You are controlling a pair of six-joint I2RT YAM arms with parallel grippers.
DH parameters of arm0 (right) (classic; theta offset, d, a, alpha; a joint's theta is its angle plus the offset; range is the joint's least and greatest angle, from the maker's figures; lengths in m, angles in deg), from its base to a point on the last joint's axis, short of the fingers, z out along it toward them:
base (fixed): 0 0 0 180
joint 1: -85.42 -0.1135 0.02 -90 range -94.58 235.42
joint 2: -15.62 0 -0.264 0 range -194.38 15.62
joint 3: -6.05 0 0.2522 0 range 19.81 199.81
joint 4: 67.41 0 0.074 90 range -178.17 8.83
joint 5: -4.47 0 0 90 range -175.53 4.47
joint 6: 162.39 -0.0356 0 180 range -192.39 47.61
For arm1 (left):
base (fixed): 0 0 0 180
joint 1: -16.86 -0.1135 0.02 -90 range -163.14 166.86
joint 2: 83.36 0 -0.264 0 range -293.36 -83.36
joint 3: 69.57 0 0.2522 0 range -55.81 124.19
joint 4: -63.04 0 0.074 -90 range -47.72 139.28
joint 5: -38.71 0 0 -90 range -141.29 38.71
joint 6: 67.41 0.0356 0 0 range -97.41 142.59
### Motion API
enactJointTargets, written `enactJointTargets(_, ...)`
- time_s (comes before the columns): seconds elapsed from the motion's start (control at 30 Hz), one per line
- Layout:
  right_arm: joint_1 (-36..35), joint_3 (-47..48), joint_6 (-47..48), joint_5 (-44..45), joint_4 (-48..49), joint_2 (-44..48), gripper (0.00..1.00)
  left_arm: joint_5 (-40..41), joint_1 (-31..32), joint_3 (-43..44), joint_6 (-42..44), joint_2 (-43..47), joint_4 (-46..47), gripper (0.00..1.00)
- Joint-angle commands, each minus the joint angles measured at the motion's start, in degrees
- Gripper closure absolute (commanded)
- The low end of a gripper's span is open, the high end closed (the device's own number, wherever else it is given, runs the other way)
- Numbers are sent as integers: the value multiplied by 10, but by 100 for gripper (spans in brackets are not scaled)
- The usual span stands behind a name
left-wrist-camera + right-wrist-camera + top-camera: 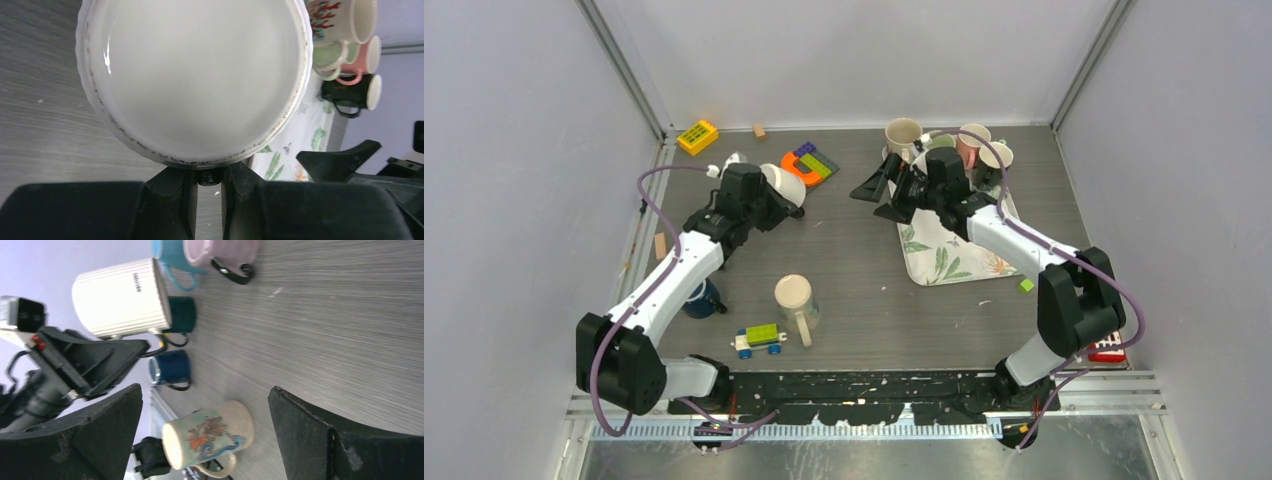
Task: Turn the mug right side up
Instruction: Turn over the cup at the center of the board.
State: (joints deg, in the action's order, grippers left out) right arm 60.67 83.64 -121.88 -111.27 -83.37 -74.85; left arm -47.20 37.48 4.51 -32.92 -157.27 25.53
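My left gripper (776, 200) (209, 172) is shut on the dark handle of a white ribbed mug (786, 183) (195, 75) (120, 297) and holds it off the table at the back left. The mug's flat base faces the left wrist camera, and in the right wrist view its mouth end points toward the table. My right gripper (876, 198) (205, 392) hangs wide open at centre back, empty, a short way right of the held mug. A cream mug with a dragon print (794, 298) (207, 440) stands on the table near the front.
A floral mat (944, 255) at the back right carries cream (903, 135), pink (972, 140) and black-and-white (996, 158) mugs. A dark blue mug (701, 298) sits under the left arm. A toy car (759, 340), a yellow block (697, 136) and an orange ring (802, 170) lie about.
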Motion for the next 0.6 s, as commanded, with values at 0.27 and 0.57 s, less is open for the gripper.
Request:
enactJointTargets(0.27, -1, -11, -189, -144, 257, -49, 7, -118, -4, 11, -62, -15, 285, 100)
enactJointTargets(0.57, 0, -4, -250, -167, 341, -80, 33, -215, -10, -9, -121, -60, 455, 100)
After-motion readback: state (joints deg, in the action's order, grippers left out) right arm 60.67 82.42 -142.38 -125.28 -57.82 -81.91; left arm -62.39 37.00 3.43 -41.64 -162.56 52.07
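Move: My left hand already holds the white mug by its handle, the body about 4 cm ahead and 3 cm to the left. It is going to my open right gripper, some 15 cm to the right and about level. Below the left hand, the pink mug stands 6 cm ahead, 4 cm left; the orange arch lies 10 cm straight ahead. From my right hand, the white mug is about 17 cm left and 4 cm ahead, the tall tan mug 15 cm ahead and 8 cm right. I bring my hands together for a handover: my left hand carries the white mug about 6 cm right and as much up, some 4 cm forward too, keeping its pinch on the handle while the wrist rolls and lifts some 25 degrees, swinging the mouth up and rightward. My right hand comes about 4 cm left and 4 cm up, rolling its left side up some 20 degrees, and its wide-open fingers begin to narrow around nothing yet. ##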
